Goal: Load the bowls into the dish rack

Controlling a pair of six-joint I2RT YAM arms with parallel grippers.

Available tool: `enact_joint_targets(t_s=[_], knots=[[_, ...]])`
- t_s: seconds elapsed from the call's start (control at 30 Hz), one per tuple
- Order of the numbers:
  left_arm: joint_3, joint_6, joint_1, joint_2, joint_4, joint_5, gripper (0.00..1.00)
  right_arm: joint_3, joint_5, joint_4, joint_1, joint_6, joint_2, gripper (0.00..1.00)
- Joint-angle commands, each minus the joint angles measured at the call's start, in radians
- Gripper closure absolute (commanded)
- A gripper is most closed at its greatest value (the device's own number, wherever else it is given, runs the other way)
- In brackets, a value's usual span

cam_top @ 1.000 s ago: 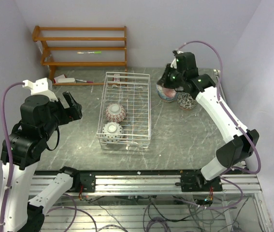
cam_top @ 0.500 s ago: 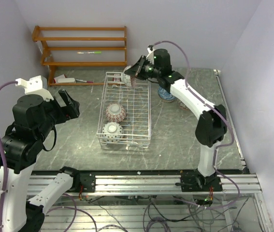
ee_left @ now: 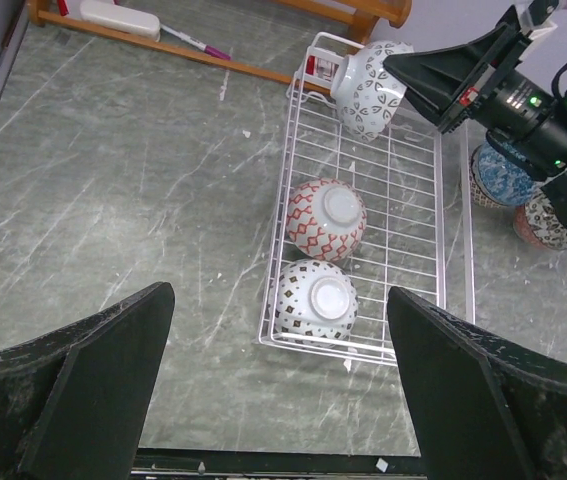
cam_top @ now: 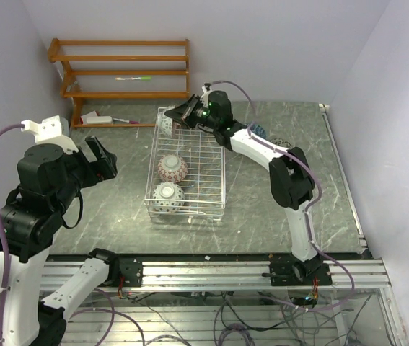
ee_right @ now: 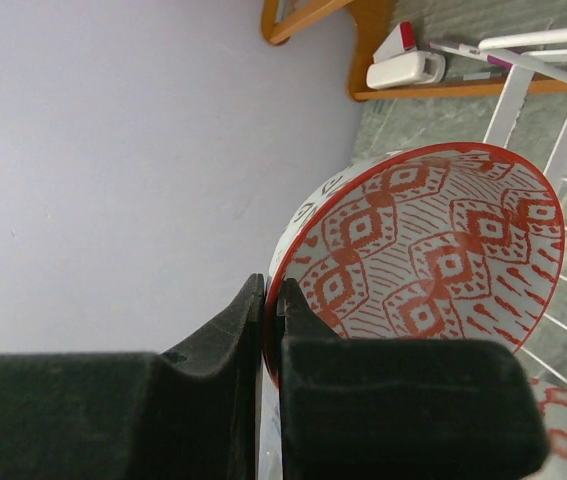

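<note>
The white wire dish rack [cam_top: 205, 162] lies mid-table. Two bowls sit upside down in its near half: a red-patterned one [cam_top: 172, 167] [ee_left: 327, 218] and a grey-white one [cam_top: 166, 193] [ee_left: 313, 298]. My right gripper [cam_top: 182, 115] [ee_right: 271, 290] is shut on the rim of a bowl with a red inside [ee_right: 433, 250] [ee_left: 368, 88], held on edge over the rack's far left corner. A blue bowl [ee_left: 498, 175] and another bowl [ee_left: 543, 222] stand on the table right of the rack. My left gripper [ee_left: 278, 293] [cam_top: 103, 158] hangs open and empty, left of the rack.
An orange slatted shelf [cam_top: 121, 68] stands against the back wall, with a white object [cam_top: 97, 118] and a marker [ee_left: 198, 45] on the table behind its bottom rail. The right arm stretches across to the rack's far left corner. Walls close in at left and back.
The right arm has swung left from the bowls on the table, carrying the red-inside bowl to above the rack's far left corner. The left arm has barely shifted.
</note>
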Motion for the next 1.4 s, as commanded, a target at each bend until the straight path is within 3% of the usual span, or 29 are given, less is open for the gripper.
enact_joint_targets(t_s=[0.0, 0.5, 0.73, 0.97, 1.37], knots=[[-0.007, 0.001, -0.003, -0.004, 0.002, -0.014, 0.01, -0.017, 0.045, 0.193, 0.000, 0.105, 0.055, 1.00], [-0.037, 0.020, -0.004, -0.011, 0.003, -0.023, 0.01, -0.048, 0.039, 0.363, 0.013, 0.199, 0.179, 1.00], [-0.051, 0.029, -0.002, -0.015, 0.010, -0.021, 0.01, -0.078, -0.039, 0.422, 0.004, 0.228, 0.259, 1.00], [-0.057, 0.035, -0.003, -0.009, 0.016, -0.013, 0.01, -0.179, -0.043, 0.387, -0.017, 0.186, 0.240, 1.00], [-0.067, 0.031, -0.004, 0.006, 0.034, 0.004, 0.01, -0.198, -0.046, 0.213, -0.051, 0.077, 0.213, 0.72]])
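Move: The right hand holds the white bowl with the red-patterned inside by its rim, just above the rack's far-left corner. The spot it is going to is about 3 cm to the hand's left, level with it fore and aft, and 12 cm down. The red-patterned bowl already in the rack lies 13 cm back and 1 cm left; the dotted bowl is some 23 cm back and 3 cm left, both about 14 cm below. From the left hand, the spot is roughly 26 cm ahead, 12 cm right and 25 cm below. The right hand lowers the rim-held bowl about 9 cm into the rack's far-left corner, most of it quickly at first with a slight reach forward and left, while the left-pointing fingertips tip up some 10 degrees, then ease partly back. Sinking only slowly now, it draws about 2 cm back to the right as the fingers open to roughly a quarter, the inner finger coming away from the bowl's inside while the outer one stays at the rim; the idle left hand just sinks 2 cm. ##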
